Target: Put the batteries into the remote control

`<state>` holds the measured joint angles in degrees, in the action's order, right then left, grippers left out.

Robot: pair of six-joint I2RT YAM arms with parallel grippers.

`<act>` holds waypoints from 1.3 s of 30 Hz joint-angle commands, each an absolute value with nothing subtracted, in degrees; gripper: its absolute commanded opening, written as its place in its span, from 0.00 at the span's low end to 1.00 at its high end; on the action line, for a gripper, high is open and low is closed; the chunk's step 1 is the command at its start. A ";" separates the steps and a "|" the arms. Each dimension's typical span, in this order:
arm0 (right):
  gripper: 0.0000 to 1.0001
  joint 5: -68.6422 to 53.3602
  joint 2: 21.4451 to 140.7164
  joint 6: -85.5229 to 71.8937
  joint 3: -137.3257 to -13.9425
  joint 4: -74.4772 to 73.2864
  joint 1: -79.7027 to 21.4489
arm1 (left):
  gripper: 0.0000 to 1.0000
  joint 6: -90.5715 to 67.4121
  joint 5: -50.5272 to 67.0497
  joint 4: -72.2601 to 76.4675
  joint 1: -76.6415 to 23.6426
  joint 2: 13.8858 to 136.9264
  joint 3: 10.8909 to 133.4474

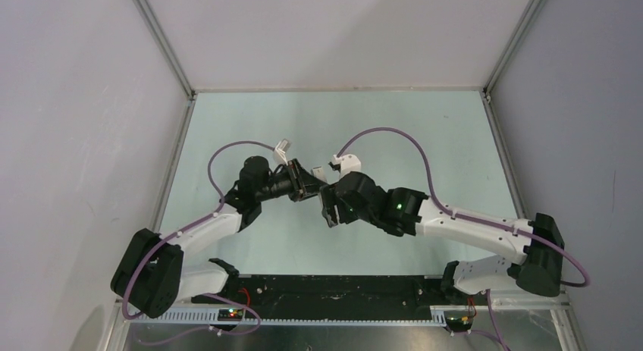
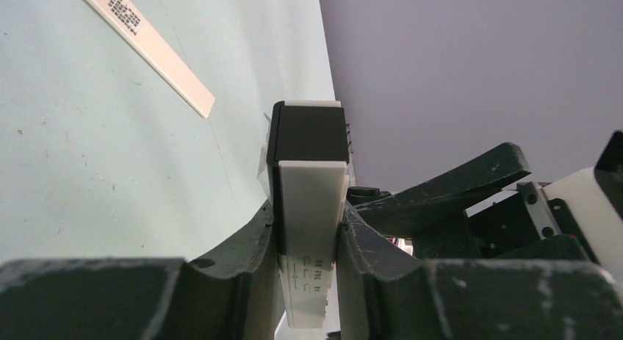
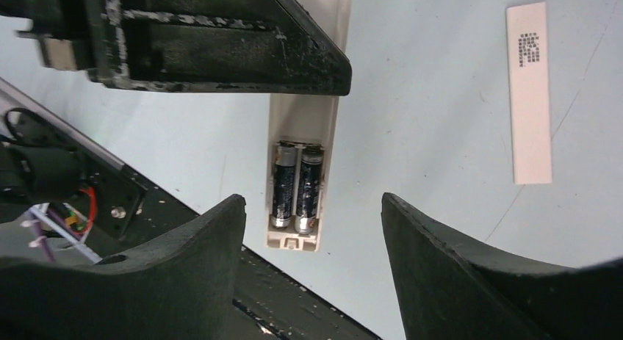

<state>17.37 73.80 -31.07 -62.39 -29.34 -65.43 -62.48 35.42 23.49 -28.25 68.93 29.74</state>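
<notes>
My left gripper (image 1: 309, 188) (image 2: 307, 216) is shut on the white remote control (image 2: 308, 197), held above the table with its black end (image 2: 308, 134) pointing away from the wrist. In the right wrist view the remote (image 3: 303, 120) shows its open compartment with two dark batteries (image 3: 285, 186) (image 3: 309, 192) lying side by side inside, metallic ends toward the remote's near end. My right gripper (image 1: 328, 211) (image 3: 310, 200) is open and empty, its fingers (image 3: 198, 244) apart on either side of the remote's battery end, not touching it.
A white flat strip with a printed code (image 2: 147, 50) (image 3: 529, 94) lies on the pale green table (image 1: 425, 139). The black base rail (image 1: 326, 290) (image 3: 294, 303) runs along the near edge. Grey enclosure walls stand on three sides.
</notes>
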 commanded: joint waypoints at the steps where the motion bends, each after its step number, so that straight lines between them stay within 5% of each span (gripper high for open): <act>1: 0.71 20.35 75.65 -29.37 -65.23 -30.26 -65.78 | 0.00 -61.82 34.65 24.23 -28.02 67.62 29.79; 7: 0.62 18.62 78.79 -28.24 -65.23 -27.84 -66.02 | 0.03 -62.52 34.39 24.01 -27.98 67.98 29.52; 15: 0.38 15.01 81.12 -29.13 -65.21 -26.58 -66.09 | 0.11 -62.47 33.93 23.62 -27.88 67.47 29.08; 19: 0.21 14.46 81.36 -29.27 -65.22 -26.69 -66.07 | 0.31 -61.80 33.70 22.80 -27.67 67.06 29.16; 20: 0.21 14.12 81.49 -29.05 -65.26 -26.71 -66.04 | 0.46 -61.44 33.21 21.26 -27.40 67.02 29.26; 25: 0.20 12.03 82.17 -26.98 -64.97 -26.87 -66.08 | 0.85 -53.64 30.53 3.12 -22.53 66.80 32.16; 31: 0.19 8.58 84.02 -19.87 -61.15 -24.60 -66.09 | 0.96 -44.09 27.70 -11.14 -8.78 59.94 33.38; 39: 0.14 -0.17 87.19 -2.12 -57.64 -21.19 -66.12 | 0.98 -36.80 25.25 -19.58 -2.45 53.39 35.92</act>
<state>6.04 86.43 -12.88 -58.19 -25.19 -65.93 -42.39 26.74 -13.82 -3.51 55.20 33.56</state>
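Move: The remote control, batteries already in its near end, is still pinched near mid-length by the left hand: its middle is about 1 cm back from and 1 cm below that hand point, with no sideways offset. From the open right hand the remote's middle lies roughly 4 cm ahead, 2 cm left and 2 cm below; the batteries lie some 1 cm ahead, 1 cm left and 3 cm below. The loose cover is on the table, about 4 cm ahead, 12 cm right and 16 cm below. The right fingers pinch the remote's edges beside the batteries, after sinking about 4 cm and easing slightly left while closing. The left fingers then open wide, let go and back off some 15 cm left and a little forward, dipping before rising again. Keeping its grip, the right hand carries the remote down another 6 cm or so and slightly back, turning it about 20 degrees counter-clockwise. ##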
